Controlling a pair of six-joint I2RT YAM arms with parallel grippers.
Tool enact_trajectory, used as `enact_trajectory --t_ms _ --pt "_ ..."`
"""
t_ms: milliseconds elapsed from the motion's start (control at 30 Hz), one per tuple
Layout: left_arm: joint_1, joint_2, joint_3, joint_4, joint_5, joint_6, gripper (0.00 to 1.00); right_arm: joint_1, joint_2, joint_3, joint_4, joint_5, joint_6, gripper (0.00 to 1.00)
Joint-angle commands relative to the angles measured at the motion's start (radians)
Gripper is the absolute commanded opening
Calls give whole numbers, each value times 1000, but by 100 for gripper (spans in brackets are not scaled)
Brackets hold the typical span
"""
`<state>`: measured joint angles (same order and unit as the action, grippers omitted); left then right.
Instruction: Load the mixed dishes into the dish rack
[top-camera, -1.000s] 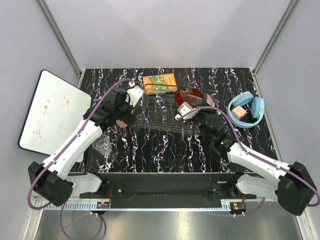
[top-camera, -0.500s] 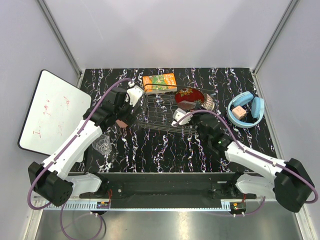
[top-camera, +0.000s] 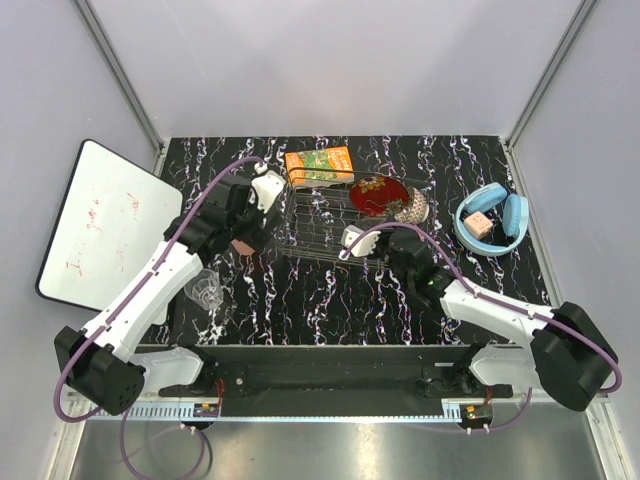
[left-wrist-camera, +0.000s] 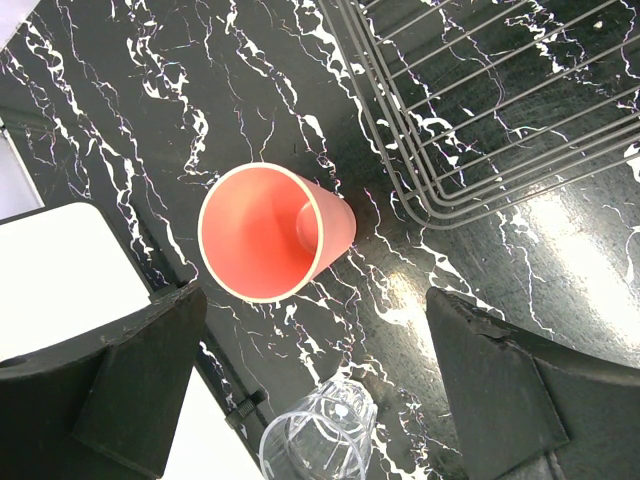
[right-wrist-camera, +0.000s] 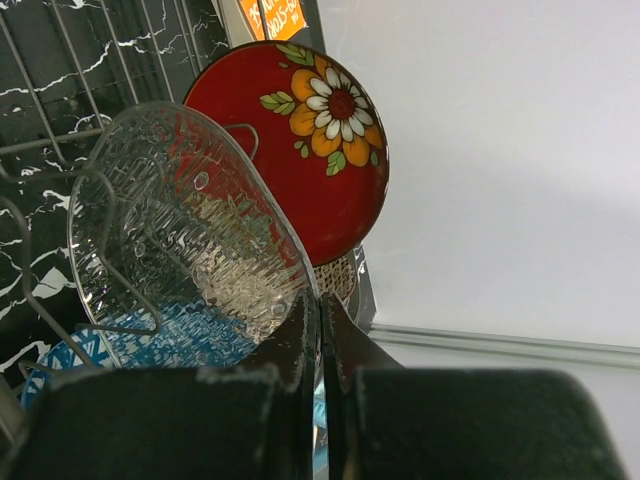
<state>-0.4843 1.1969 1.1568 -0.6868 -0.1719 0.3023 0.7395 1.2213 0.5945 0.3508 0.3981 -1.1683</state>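
Note:
My right gripper (right-wrist-camera: 320, 300) is shut on the rim of the clear glass bowl (right-wrist-camera: 190, 230) and holds it on edge inside the dish rack (top-camera: 320, 225). Behind it stand the red floral plate (right-wrist-camera: 310, 130), the brownish patterned bowl (right-wrist-camera: 342, 275) and the blue patterned bowl (right-wrist-camera: 150, 345). My left gripper (left-wrist-camera: 310, 370) is open, above the salmon-pink cup (left-wrist-camera: 270, 232), which lies on the table beside the rack's corner (left-wrist-camera: 480, 100). The clear drinking glass (left-wrist-camera: 315, 440) lies just near of the cup. In the top view the left gripper (top-camera: 258, 205) hovers at the rack's left end.
The orange-green carton (top-camera: 320, 163) lies behind the rack. Blue headphones (top-camera: 492, 220) lie at the right. A white board (top-camera: 105, 225) leans off the table's left edge, close to the cup and glass.
My right gripper has drawn back toward the near left with the clear glass bowl, uncovering the red plate and the brownish bowl. The left arm has barely moved.

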Motion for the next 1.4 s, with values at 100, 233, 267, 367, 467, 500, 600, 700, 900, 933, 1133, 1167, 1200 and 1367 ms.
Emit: enact_trajectory --t_ms 100,233,267,367,467,500,600,700,900,933,1133,1167,1200,1367 --pt "4 -28 -2 44 6 -14 97 -5 -22 -1 4 25 71 11" --pt "6 -25 6 43 5 -11 97 9 -45 2 -1 62 122 27" --pt "4 -25 7 43 2 -12 97 11 -49 4 -10 68 133 29" --pt "6 -20 12 43 -3 -11 97 23 -75 16 -38 82 174 35" --pt "6 -16 17 43 -9 -11 97 43 -101 40 -82 113 225 40" --pt "6 -16 18 43 -11 -12 97 49 -112 56 -94 126 235 41" --pt "6 -14 24 40 -21 -15 97 84 -154 97 -131 163 280 42" --pt "6 -17 21 41 -40 -8 97 109 -215 202 -215 209 415 46" --pt "6 -60 37 35 -80 -20 99 112 -376 489 -605 182 1086 88" --pt "6 -83 41 33 -84 -25 99 112 -379 516 -698 154 1219 99" --pt "15 -120 66 3 -115 -35 99 112 -430 438 -733 -4 1574 100" --pt "16 -120 67 -5 -121 -35 99 110 -436 400 -728 -36 1608 100" --pt "16 -122 73 -11 -127 -41 99 112 -448 381 -722 -88 1665 100" --pt "30 -174 69 -34 -159 -60 99 110 -490 265 -635 -220 1762 86"
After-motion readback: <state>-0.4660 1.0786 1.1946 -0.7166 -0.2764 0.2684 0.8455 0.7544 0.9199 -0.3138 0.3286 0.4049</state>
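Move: The right hand pinches the clear plate by its rim, the plate's middle about 3 cm left and 5 cm below. The red plate stands 7 cm ahead and 1 cm left, 2 cm lower; the patterned bowl 4 cm ahead, 7 cm right, the blue bowl 3 cm back, 6 cm right, both 6 cm lower. From the left hand, the clear plate lies 23 cm right, 3 cm ahead, 8 cm below. The right fingers let go of the clear plate's rim and ease back about 3 cm, then the hand shoots up some 22 cm, still drawing back, rolling about 85 degrees left side up as the fingers spread wide. It then sinks about 10 cm, edging left and tipping fingers down, while the open left hand rises 5 cm and drifts left above the cup. ##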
